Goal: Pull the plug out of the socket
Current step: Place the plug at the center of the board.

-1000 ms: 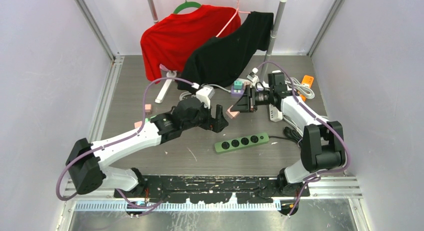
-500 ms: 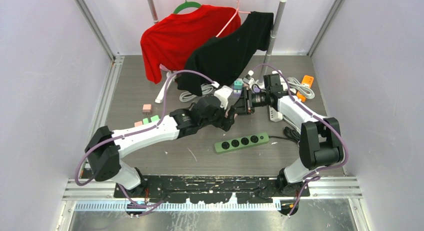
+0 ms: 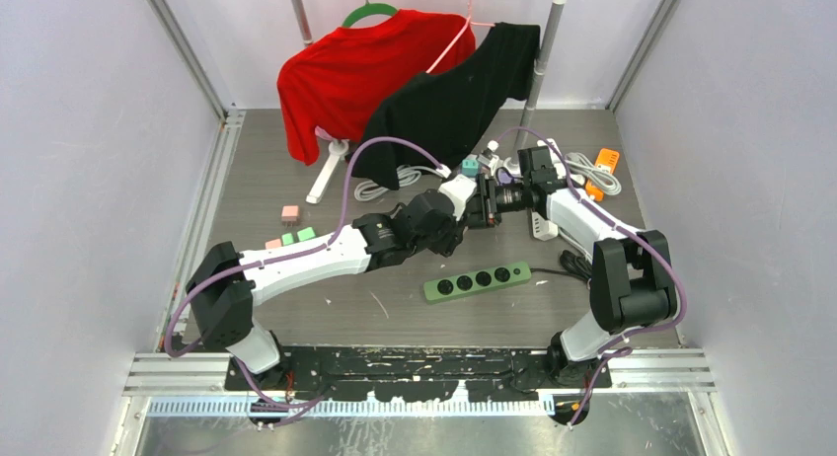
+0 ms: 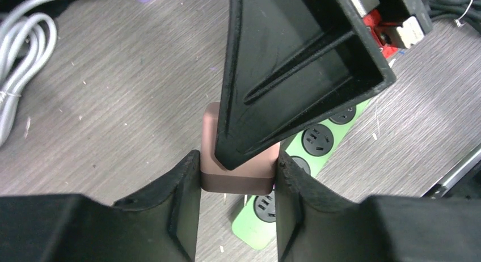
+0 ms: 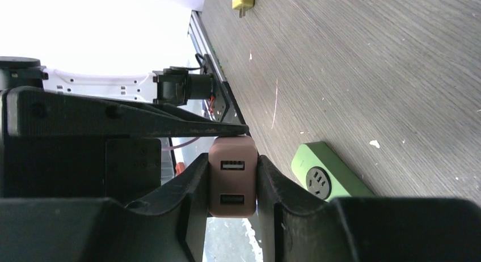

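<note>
The plug is a small pink-brown cube charger with two USB ports. It hangs in the air above the table, two metal prongs showing under it. My right gripper is shut on its sides. My left gripper is shut on it crosswise, both fingers pressed against the cube. In the top view the two grippers meet tip to tip and hide the plug. The socket, a green power strip, lies flat on the table below, apart from the plug.
A red shirt and a black shirt hang on a rack at the back. White cables, a white power strip, an orange plug and small coloured cubes lie around.
My left arm swung right and forward to meet the right gripper, and its jaws closed onto the plug. The right gripper kept its hold and stayed almost still.
</note>
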You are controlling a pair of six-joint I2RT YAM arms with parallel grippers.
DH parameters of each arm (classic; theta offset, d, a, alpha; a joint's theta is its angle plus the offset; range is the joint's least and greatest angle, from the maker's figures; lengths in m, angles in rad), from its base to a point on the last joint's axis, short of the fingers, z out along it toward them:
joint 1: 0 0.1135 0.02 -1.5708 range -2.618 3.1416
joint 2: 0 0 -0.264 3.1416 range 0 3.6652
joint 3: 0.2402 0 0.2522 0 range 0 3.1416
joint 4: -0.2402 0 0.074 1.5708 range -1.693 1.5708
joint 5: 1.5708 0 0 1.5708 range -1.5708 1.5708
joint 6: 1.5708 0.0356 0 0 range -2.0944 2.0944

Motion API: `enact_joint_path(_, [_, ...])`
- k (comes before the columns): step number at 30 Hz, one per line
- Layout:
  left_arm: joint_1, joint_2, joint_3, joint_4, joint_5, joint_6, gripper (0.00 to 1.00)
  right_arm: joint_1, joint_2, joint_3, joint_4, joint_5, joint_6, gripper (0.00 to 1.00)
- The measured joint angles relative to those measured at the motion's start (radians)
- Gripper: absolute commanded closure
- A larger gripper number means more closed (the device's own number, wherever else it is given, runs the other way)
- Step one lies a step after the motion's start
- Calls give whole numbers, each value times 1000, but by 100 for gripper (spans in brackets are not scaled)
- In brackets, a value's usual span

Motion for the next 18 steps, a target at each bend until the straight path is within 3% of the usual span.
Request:
enact_joint_path(3, [-2,-1,-5,5,-5,3,100,1,0,1,-2,-1,-10,52])
enact_joint_path(5, [-2,-8,-23,25,-6,4,100,2,0,2,-8,-2,-27,34])
enact_joint_path(6, [-2,-18,-43,31,-14,4,100,3,0,2,-14,-5,-34,10])
enact_joint_path(7, [0,-29,-62,33,-19,4,100,3,-1,2,-20,-7,-55,1])
enact_joint_path(13, [4,-128,-224,61,-51,-11,100,3,-12,3,-51,-1,-140,0])
enact_joint_path(18, [50,-265,-466,114,-69,-93,100,3,-23,6,-72,31,-186,0])
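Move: Both hands still share the pink plug, so the places are nearly the same from each. The nearer green plug in the loose group lies about 32 cm left, 3 cm farther out and 15 cm below either hand. Counted from the left hand at that same depth, one loose pink plug is some 38 cm left and level ahead, another 36 cm left and 9 cm farther out, while the green power strip sits 7 cm nearer and 6 cm right. The right hand opens its fingers fully and lets go of the pink plug, staying almost in place with a slight wrist turn, while the left fingers keep their pinch on the plug's sides. With the plug freed, the left hand sets off, gathering speed, about 10 cm left, some 7 cm down and slightly back, past the near-left end of the green power strip towards the loose plugs, its wrist swinging roughly 10 degrees counter-clockwise. ##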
